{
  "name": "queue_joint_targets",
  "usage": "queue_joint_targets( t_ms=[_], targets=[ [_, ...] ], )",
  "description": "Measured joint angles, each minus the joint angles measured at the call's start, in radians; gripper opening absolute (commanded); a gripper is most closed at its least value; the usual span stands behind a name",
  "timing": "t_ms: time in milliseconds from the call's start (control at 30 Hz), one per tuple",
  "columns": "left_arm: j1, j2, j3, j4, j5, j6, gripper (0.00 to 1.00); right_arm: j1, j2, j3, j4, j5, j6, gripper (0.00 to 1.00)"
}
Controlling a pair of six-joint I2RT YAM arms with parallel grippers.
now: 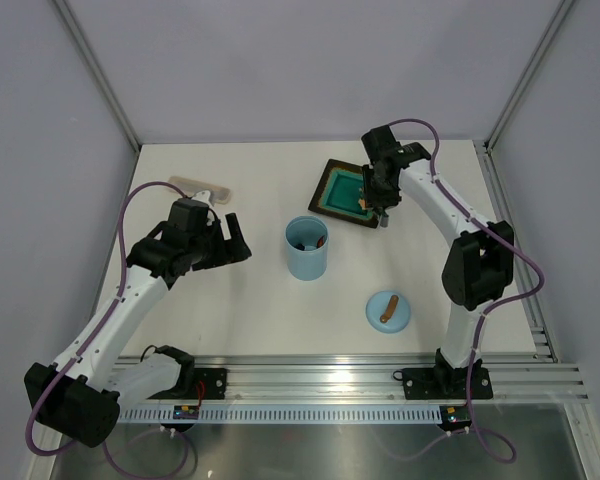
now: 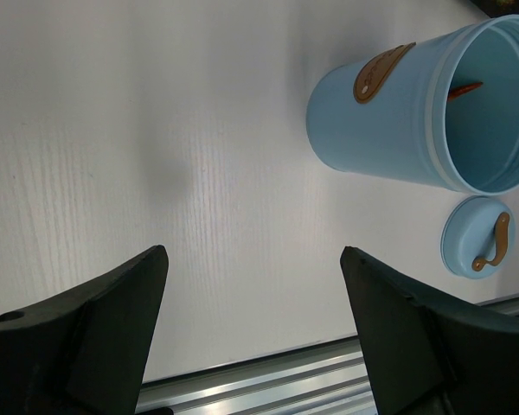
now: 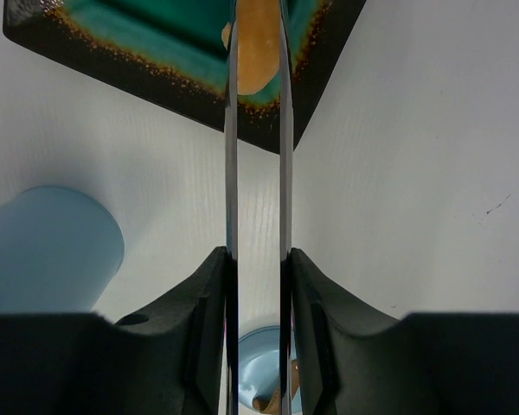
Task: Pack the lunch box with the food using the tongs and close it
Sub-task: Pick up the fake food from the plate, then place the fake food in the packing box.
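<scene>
My right gripper (image 3: 258,255) is shut on the silvery tongs (image 3: 231,130), squeezing their two flat arms close together. It hangs over the teal plate's near corner (image 1: 380,195). The arms reach out over the plate, and an orange piece of food (image 3: 258,43) sits between them near their far ends. The open light blue lunch box (image 1: 306,248) stands upright mid-table with food pieces (image 2: 465,88) inside. Its round lid (image 1: 388,310) lies flat to the front right, the brown bar up. My left gripper (image 2: 251,255) is open and holds nothing, left of the lunch box (image 2: 415,112).
The square teal plate (image 1: 337,190) with a dark rim lies at the back, right of centre. A flat beige object (image 1: 202,186) lies at the back left, behind the left arm. Aluminium rails (image 1: 380,375) run along the near edge.
</scene>
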Motion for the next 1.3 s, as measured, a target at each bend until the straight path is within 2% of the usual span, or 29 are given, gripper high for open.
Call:
queue_joint_targets(
  t_ms=[300, 567, 867, 1300],
  targets=[
    [0.0, 0.005, 0.0, 0.007, 0.027, 0.013, 0.86, 0.0, -0.056, 0.014, -0.014, -0.013, 0.006, 0.27],
    [0.0, 0.016, 0.0, 0.008, 0.027, 0.016, 0.86, 0.017, -0.194, 0.072, -0.063, -0.061, 0.009, 0.27],
    [0.0, 0.027, 0.0, 0.008, 0.028, 0.016, 0.86, 0.193, -0.34, 0.097, -0.138, -0.096, 0.018, 0.27],
    [0.0, 0.027, 0.0, 0.007, 0.035, 0.015, 0.85, 0.351, -0.365, 0.042, -0.216, -0.109, 0.016, 0.31]
  ],
)
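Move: Back and to the left of the right hand, about 9 cm nearer the base and 17 cm left, stands the blue lunch box, its middle some 8 cm lower. The last orange fake food, already in the tongs' tips, lies about 7 cm ahead, 3 left and 10 below; the dark plate's middle is roughly 11 ahead and 4 left. From the left hand the lunch box is some 16 cm right, 3 ahead, 11 below. Lifting first almost straight up off the plate, about 15 cm, the right hand keeps its squeeze on the tongs with the orange food between their tips. It then sweeps some 15 cm back and 9 cm left towards the lunch box, turning about 20 degrees counter-clockwise, and starts sinking as the tips come over the open mouth. ##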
